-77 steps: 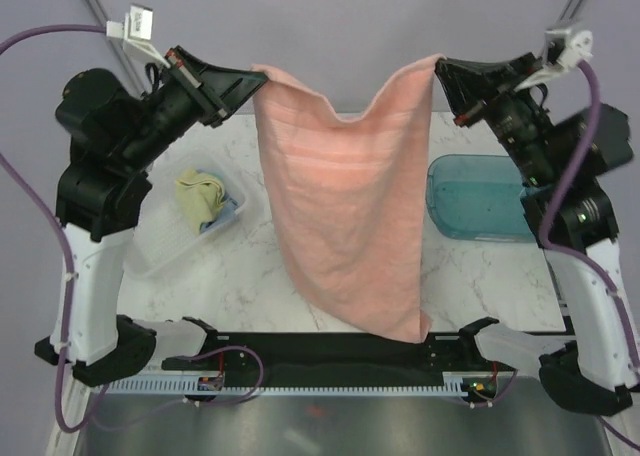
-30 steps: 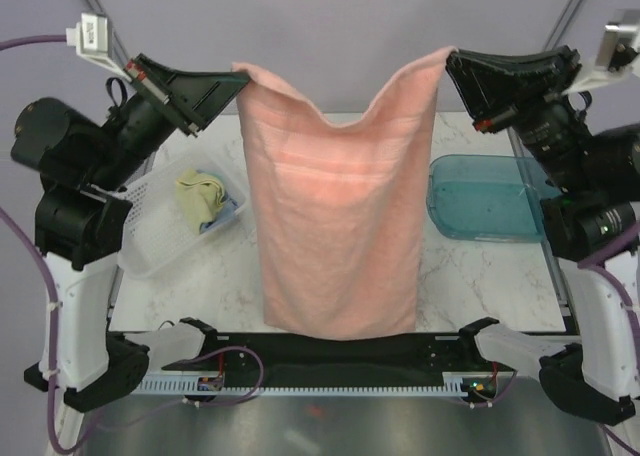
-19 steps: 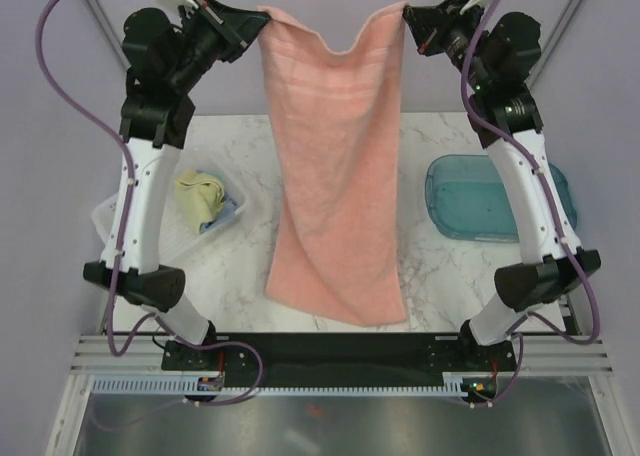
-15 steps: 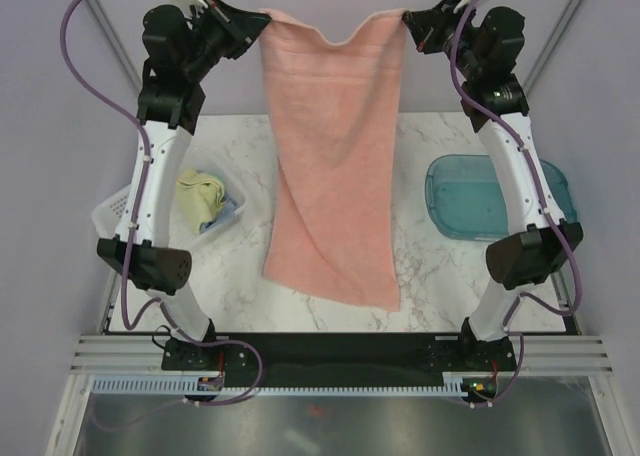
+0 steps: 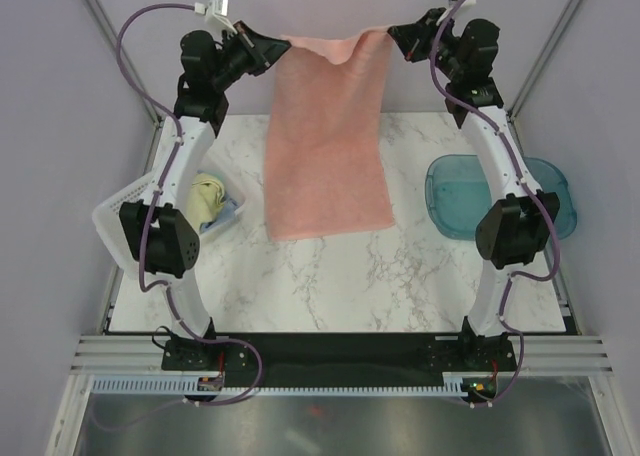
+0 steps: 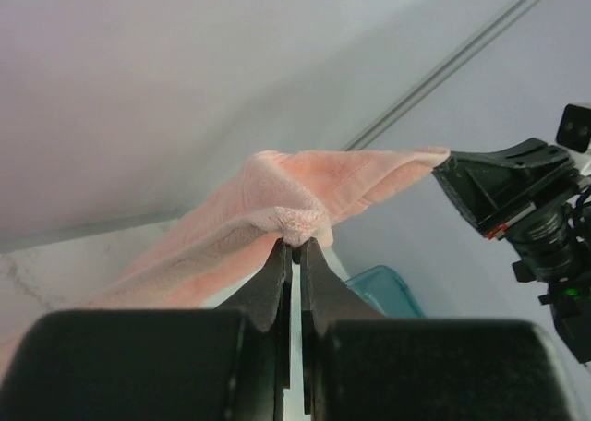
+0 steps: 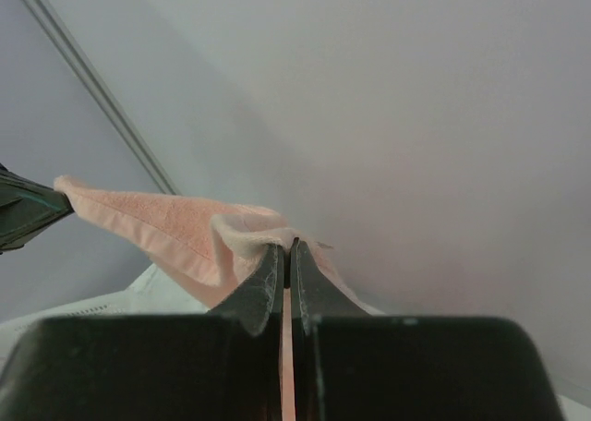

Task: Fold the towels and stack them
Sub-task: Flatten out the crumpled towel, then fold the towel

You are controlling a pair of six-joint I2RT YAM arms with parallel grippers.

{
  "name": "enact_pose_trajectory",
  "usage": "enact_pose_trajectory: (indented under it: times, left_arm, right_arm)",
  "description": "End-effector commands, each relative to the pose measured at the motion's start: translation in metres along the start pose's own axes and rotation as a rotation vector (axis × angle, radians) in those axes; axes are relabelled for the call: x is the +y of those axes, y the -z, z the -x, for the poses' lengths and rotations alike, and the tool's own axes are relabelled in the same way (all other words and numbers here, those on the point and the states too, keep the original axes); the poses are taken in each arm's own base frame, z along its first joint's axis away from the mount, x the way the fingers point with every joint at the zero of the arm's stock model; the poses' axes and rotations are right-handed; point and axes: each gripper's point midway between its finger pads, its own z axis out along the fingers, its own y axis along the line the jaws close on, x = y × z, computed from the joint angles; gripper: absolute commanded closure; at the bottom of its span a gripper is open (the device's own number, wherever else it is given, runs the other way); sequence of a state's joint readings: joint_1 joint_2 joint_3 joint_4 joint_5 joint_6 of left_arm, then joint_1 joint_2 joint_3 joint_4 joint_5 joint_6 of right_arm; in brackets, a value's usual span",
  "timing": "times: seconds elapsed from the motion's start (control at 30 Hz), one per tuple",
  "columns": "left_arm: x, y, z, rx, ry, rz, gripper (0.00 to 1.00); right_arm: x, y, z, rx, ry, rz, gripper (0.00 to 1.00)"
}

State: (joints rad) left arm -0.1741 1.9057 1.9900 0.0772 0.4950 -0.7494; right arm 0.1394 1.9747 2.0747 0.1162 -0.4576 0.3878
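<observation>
A salmon-pink towel [image 5: 325, 146] hangs stretched between both grippers, high over the far part of the table. My left gripper [image 5: 284, 44] is shut on its left top corner [image 6: 297, 225]. On the right top corner [image 7: 277, 232], my right gripper [image 5: 393, 31] is shut. The lower edge of the towel lies on the table near its middle. A pale-yellow towel [image 5: 207, 198] with a bit of blue cloth beside it lies in the white basket [image 5: 125, 211] at the left. Both arms reach far back and up.
A teal translucent tray [image 5: 455, 198] stands at the right of the marble table [image 5: 340, 281], partly behind the right arm. In the left wrist view the tray [image 6: 383, 290] and the right gripper [image 6: 494, 186] show past the towel. Frame posts rise at the back corners.
Both arms have stretched farther back and carried the pink towel away from the near edge; its lower edge has moved from the front of the table to about the middle.
</observation>
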Motion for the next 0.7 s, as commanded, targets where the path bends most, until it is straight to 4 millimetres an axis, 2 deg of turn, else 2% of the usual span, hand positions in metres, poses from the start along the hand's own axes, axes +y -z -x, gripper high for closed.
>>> enact_pose_trajectory:
  times: [0.0, 0.03, 0.07, 0.13, 0.17, 0.23, 0.27, 0.33, 0.37, 0.4, 0.43, 0.47, 0.57, 0.63, 0.67]
  left_arm:
    - [0.025, 0.004, -0.008, 0.005, -0.083, -0.006, 0.98]
    - [0.035, 0.008, -0.012, 0.011, -0.095, 0.019, 0.98]
    - [0.049, 0.014, -0.027, 0.032, -0.085, 0.056, 0.98]
    - [0.060, 0.022, -0.040, 0.053, -0.102, 0.086, 0.98]
    - [0.067, 0.030, -0.055, 0.081, -0.089, 0.106, 0.98]
    - [0.072, 0.039, -0.068, 0.108, -0.083, 0.118, 0.98]
    - [0.079, 0.046, -0.083, 0.136, -0.063, 0.135, 0.98]
    - [0.074, 0.056, -0.087, 0.143, -0.048, 0.140, 0.98]
    - [0.078, 0.062, -0.101, 0.172, -0.029, 0.146, 0.98]
    - [0.072, 0.068, -0.100, 0.175, -0.031, 0.142, 0.98]
    - [0.076, 0.075, -0.108, 0.201, -0.021, 0.166, 0.98]
    - [0.082, 0.081, -0.118, 0.222, -0.012, 0.195, 0.98]
    - [0.089, 0.100, -0.131, 0.264, -0.013, 0.265, 0.98]
    - [0.084, 0.104, -0.129, 0.259, -0.026, 0.259, 0.98]
    - [0.085, 0.108, -0.134, 0.268, -0.020, 0.264, 0.98]
  right_arm:
    - [0.005, 0.000, -0.001, -0.028, 0.038, 0.067, 1.00]
    - [0.002, 0.001, -0.007, -0.021, 0.043, 0.069, 1.00]
    - [-0.006, 0.004, -0.030, 0.022, 0.022, 0.064, 1.00]
    - [-0.011, 0.011, -0.043, 0.040, 0.020, 0.062, 1.00]
    - [-0.021, 0.017, -0.071, 0.084, -0.004, 0.041, 1.00]
    - [-0.026, 0.024, -0.089, 0.119, -0.015, 0.028, 1.00]
    - [-0.031, 0.029, -0.104, 0.154, -0.022, 0.015, 1.00]
    - [-0.031, 0.035, -0.118, 0.189, -0.038, 0.012, 1.00]
    - [-0.034, 0.042, -0.133, 0.220, -0.054, 0.002, 1.00]
    - [-0.034, 0.046, -0.139, 0.232, -0.058, -0.002, 1.00]
    - [-0.034, 0.055, -0.148, 0.248, -0.066, -0.011, 1.00]
    - [-0.034, 0.059, -0.151, 0.256, -0.066, -0.022, 1.00]
    - [-0.036, 0.079, -0.168, 0.312, -0.061, -0.061, 1.00]
    - [-0.036, 0.094, -0.184, 0.358, -0.078, -0.078, 1.00]
    - [-0.035, 0.099, -0.188, 0.366, -0.082, -0.081, 1.00]
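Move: The pink towel hangs from both closed hands, with its lower part already on the table. The middle of that lying part is some 44 cm below and 9 cm back from the left hand, about 9 cm to its right. From the right hand it is about 12 cm back, 13 cm left and equally far below. The white basket is about 28 cm left and 10 cm back of the left hand; the teal bin is some 26 cm right and 10 cm back of the right hand. Both grippers keep their pinch on the pink towel's upper corners and bring that edge down fast together, roughly 20 cm, towards the part already lying on the table. As they sink the fingers tip downward by 20 to 25 degrees. Lower down, both hands ease back towards the base, about 5 cm, while the left one's descent ends. ##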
